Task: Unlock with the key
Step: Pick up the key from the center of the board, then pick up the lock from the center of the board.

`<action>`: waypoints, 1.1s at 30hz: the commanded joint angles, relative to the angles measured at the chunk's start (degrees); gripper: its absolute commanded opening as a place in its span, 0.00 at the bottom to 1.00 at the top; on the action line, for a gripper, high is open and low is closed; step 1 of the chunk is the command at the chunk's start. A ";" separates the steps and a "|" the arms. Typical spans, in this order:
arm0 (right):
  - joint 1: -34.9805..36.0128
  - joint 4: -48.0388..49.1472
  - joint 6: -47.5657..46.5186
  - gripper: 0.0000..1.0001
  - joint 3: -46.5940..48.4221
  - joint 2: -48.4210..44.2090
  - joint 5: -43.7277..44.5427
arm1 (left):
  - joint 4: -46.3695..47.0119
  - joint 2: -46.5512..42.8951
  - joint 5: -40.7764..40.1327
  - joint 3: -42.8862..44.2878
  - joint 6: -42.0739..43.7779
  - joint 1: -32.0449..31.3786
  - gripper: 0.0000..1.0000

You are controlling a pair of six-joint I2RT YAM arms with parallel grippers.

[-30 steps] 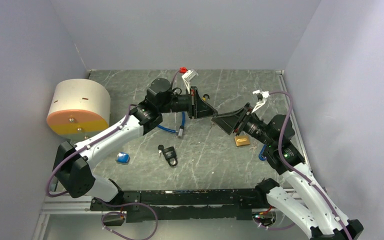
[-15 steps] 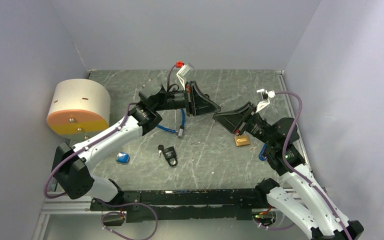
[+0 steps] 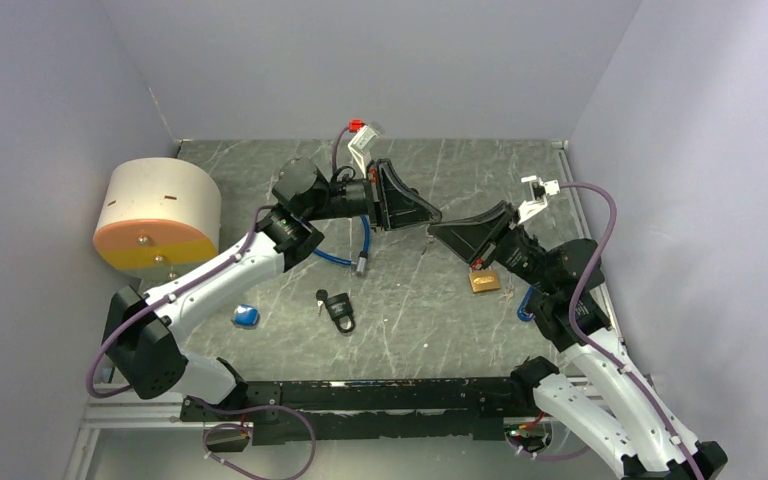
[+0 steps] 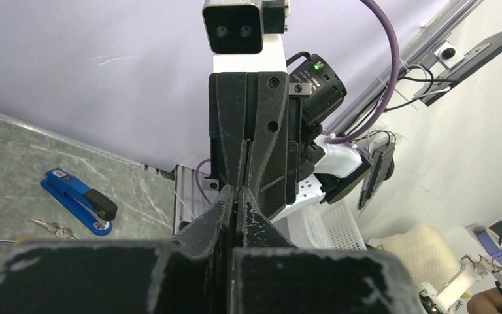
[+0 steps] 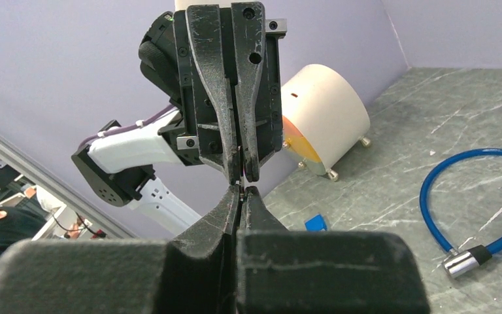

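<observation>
My left gripper [image 3: 434,217] and right gripper [image 3: 436,229] meet tip to tip in mid-air over the middle of the table. Both are shut. A thin sliver, the key [image 5: 242,182], bridges the two pairs of tips and is pinched by both; little of it shows. In the left wrist view my own fingertips [image 4: 227,196] press together right under the right gripper's tips. A brass padlock [image 3: 483,281] lies on the table below the right arm. A black padlock [image 3: 339,310] with a small key beside it lies nearer the front.
A blue cable lock [image 3: 362,244] lies under the left arm. A cream and yellow cylinder [image 3: 158,215] stands at the left wall. A small blue object [image 3: 246,316] lies front left. A blue stapler [image 4: 78,199] and loose keys [image 4: 52,227] lie near the right edge.
The right gripper's jaws have closed from open to shut at the left gripper's tips. Both arms shifted slightly, keeping the tips together.
</observation>
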 commanded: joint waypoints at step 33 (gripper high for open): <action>0.02 -25.41 -12.14 0.00 -6.35 12.69 9.00 | -78.77 20.68 -55.30 20.02 16.61 6.33 0.82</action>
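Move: The cable lock's silver cylinder lies about 13 cm ahead of the left hand, 11 cm to its left and some 41 cm below. The black padlock, equally low, is 15 cm to that hand's left and only 1 cm ahead. From the right hand, which already grips the key, the cylinder is about 14 cm ahead, 11 cm left and 39 cm down; the gold padlock lies 10 cm ahead and 16 cm right of this hand, on the table. The left fingers let go of the key they share with the right hand, opening wide, then the left hand backs off leftward and forward and swoops down some 25 cm towards the cable lock's cylinder, swinging from pointing right to pointing down. The right hand, fingers still shut on the key, sinks about 20 cm with a little forward, tipping its fingers down some 40 degrees. ##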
